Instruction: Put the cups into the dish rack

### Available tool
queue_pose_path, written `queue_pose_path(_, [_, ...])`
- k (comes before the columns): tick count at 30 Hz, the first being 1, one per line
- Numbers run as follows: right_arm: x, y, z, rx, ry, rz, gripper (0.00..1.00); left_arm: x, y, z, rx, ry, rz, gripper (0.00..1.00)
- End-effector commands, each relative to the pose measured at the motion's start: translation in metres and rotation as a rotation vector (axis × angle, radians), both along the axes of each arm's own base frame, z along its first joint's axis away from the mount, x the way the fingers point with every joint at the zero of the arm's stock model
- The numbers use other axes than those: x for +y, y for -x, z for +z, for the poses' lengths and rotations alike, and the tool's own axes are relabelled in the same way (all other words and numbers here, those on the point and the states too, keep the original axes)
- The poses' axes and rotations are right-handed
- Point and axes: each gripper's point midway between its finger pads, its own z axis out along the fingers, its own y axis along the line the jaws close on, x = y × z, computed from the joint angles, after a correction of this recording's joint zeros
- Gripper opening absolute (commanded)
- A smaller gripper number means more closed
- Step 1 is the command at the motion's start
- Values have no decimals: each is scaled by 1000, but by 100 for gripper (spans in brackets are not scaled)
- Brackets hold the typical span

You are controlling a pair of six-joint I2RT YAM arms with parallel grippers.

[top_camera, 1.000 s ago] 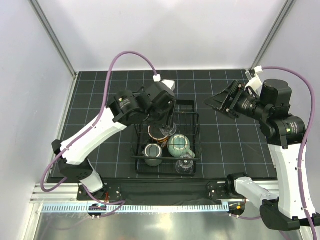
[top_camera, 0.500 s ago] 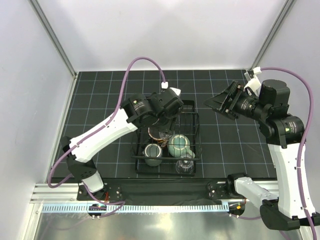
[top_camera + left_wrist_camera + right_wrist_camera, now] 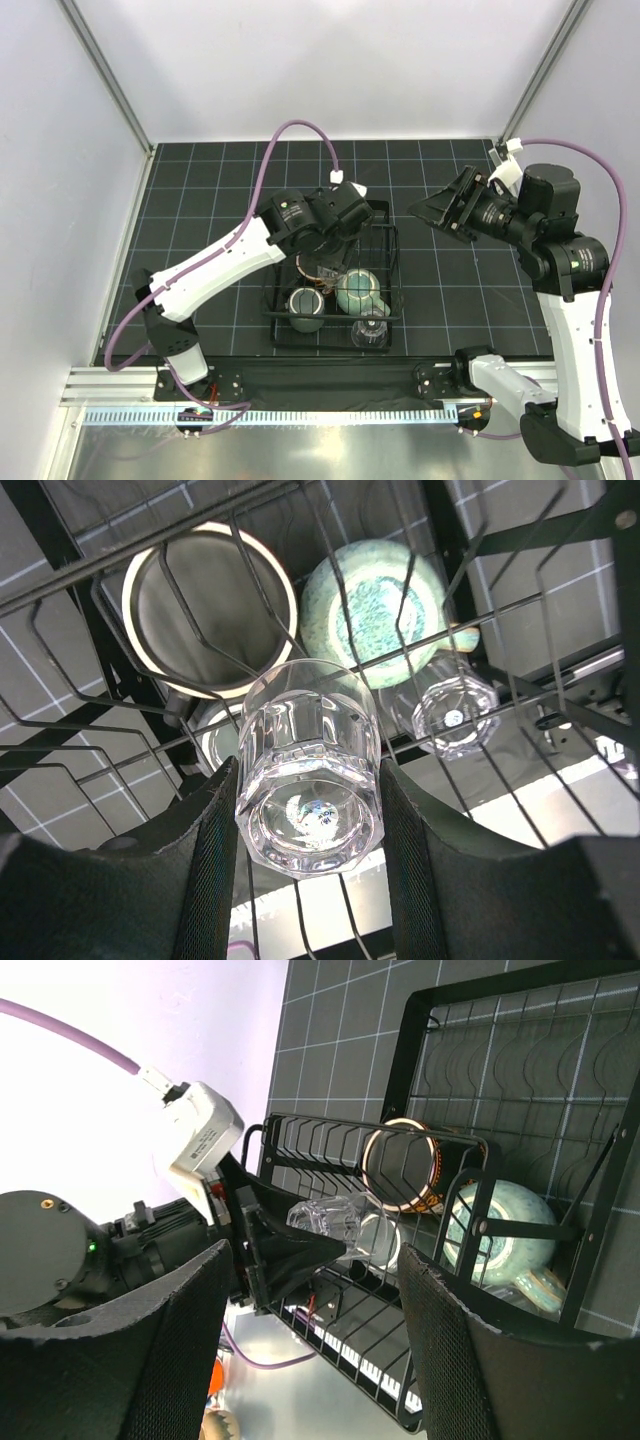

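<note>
My left gripper is shut on a clear glass, held base toward the camera above the far part of the black wire dish rack. From the top view the left gripper partly covers that glass. Inside the rack sit a dark cup with orange print, a speckled pale-green mug, a dark grey-green mug and another small clear glass. My right gripper hangs open and empty to the right of the rack, facing it; its view shows the held glass.
The rack stands on a black gridded mat. A metal rail runs along the near edge. White walls close in the back and sides. Purple cables loop above the left arm.
The left arm has lowered the glass over the rack's far end. The right arm has barely moved.
</note>
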Motion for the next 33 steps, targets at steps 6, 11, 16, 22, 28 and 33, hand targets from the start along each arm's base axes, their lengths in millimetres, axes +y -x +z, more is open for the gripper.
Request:
queue_pose_path(6, [1,1,0,-22,-1,4,68,41,24,-17,100,-167,-12,49])
queue_pose_path(11, [1,2,-2,-16,-1,7,68,42,22,-16,82,-167,-15,71])
queue_pose_path(16, [1,3,-4,-18,10,14,68,45,16,-4,38,-154,0,81])
queue_pose_path(22, [-2,3,-4,-38,46,25,71,62,3,57,-130,-29,86,100])
queue_pose_path(28, [-11,6,-19,-23,120,8,91,96,-12,139,-401,303,268,100])
queue_pose_path(33, [-35,12,-41,-29,251,-78,100,154,-2,150,-563,579,410,100])
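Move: The left hand holds the upside-down clear glass over its spot on the rack's upper wires, roughly 5 cm straight below. Lower down, the orange-rimmed mug is about 7 cm ahead and 3 left, the teal cup 2 ahead and 6 right, and the gray mug 3 back and 5 left. From the right hand the spot lies some 14 cm left, 2 back and 18 below. Left hand lowers the glass 1 cm, lets go, then rises about 15, swinging left; right sinks 3, opening. ##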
